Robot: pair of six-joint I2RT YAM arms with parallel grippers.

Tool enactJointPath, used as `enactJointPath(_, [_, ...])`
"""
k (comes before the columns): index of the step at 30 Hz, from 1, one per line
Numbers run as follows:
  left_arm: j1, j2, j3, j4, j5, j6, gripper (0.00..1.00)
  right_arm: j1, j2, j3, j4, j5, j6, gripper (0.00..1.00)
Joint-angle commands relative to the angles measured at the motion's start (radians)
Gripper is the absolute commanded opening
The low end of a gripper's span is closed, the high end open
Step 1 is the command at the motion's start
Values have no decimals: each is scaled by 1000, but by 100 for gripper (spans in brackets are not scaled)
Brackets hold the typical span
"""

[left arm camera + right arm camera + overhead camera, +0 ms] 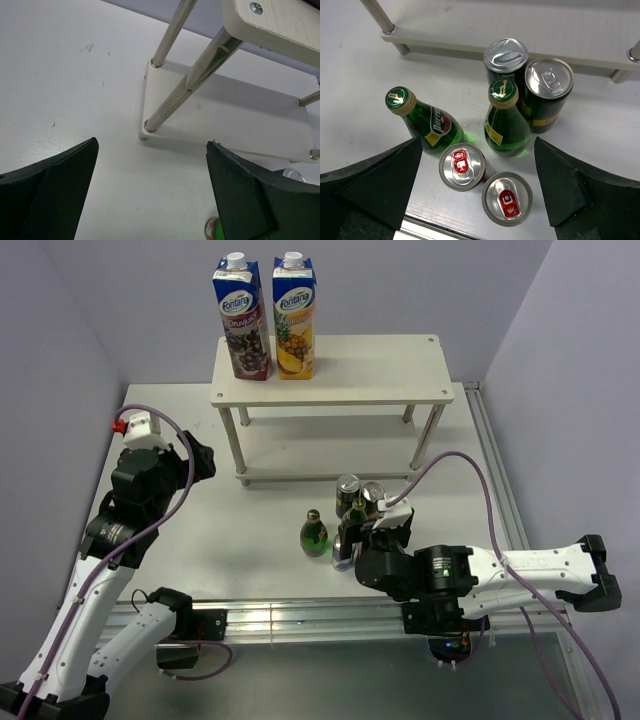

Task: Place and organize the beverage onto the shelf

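The drinks stand grouped on the table in front of the white shelf (360, 360). In the right wrist view, two green bottles (427, 125) (505, 125), two dark cans (506, 57) (549, 82) and two slim cans with red tabs (462, 166) (507, 198) stand upright. My right gripper (478, 145) is open and empty, above the group, its fingers on either side of the slim cans. My left gripper (152, 150) is open and empty over bare table by the shelf's front left leg (162, 107). In the top view it (200, 460) is left of the shelf.
Two tall juice cartons (243, 320) (294, 316) stand on the left end of the shelf's top board. The lower board (330, 455) is bare. A metal rail (490, 455) runs along the table's right edge. Walls close in behind and at the sides.
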Motion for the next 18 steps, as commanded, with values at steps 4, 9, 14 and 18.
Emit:
enactJointPath(4, [1, -20, -6, 25, 17, 15, 95, -52, 100, -37, 157, 29, -31, 100])
enactJointPath(9, [1, -29, -9, 26, 11, 16, 95, -140, 143, -77, 220, 61, -19, 100])
enactJointPath(14, [1, -28, -9, 26, 14, 15, 95, -218, 158, -91, 271, 72, -25, 99])
enactJointPath(18, [1, -29, -9, 26, 14, 15, 95, -259, 169, -128, 374, 45, -87, 98])
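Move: The standing green bottle nearest the dark cans is about 8 cm ahead of my right hand and 1 cm left, its middle some 13 cm lower. Beyond that bottle stand two dark cans, one 6 cm farther out and 2 cm left of it, the other 4 cm out and 4 cm right. A red-tab can is 1 cm ahead and 5 cm left of my hand. From my left hand the bottle is roughly 35 cm right and 4 cm back, well below. My right hand goes forward about 5 cm while sinking some 4 cm, then levels off and keeps advancing towards the standing bottle, drifting a little left first and then right. I swing the fingers roughly 15 degrees clockwise and keep them open, bringing them around the bottle's cap and neck without visibly touching either. ##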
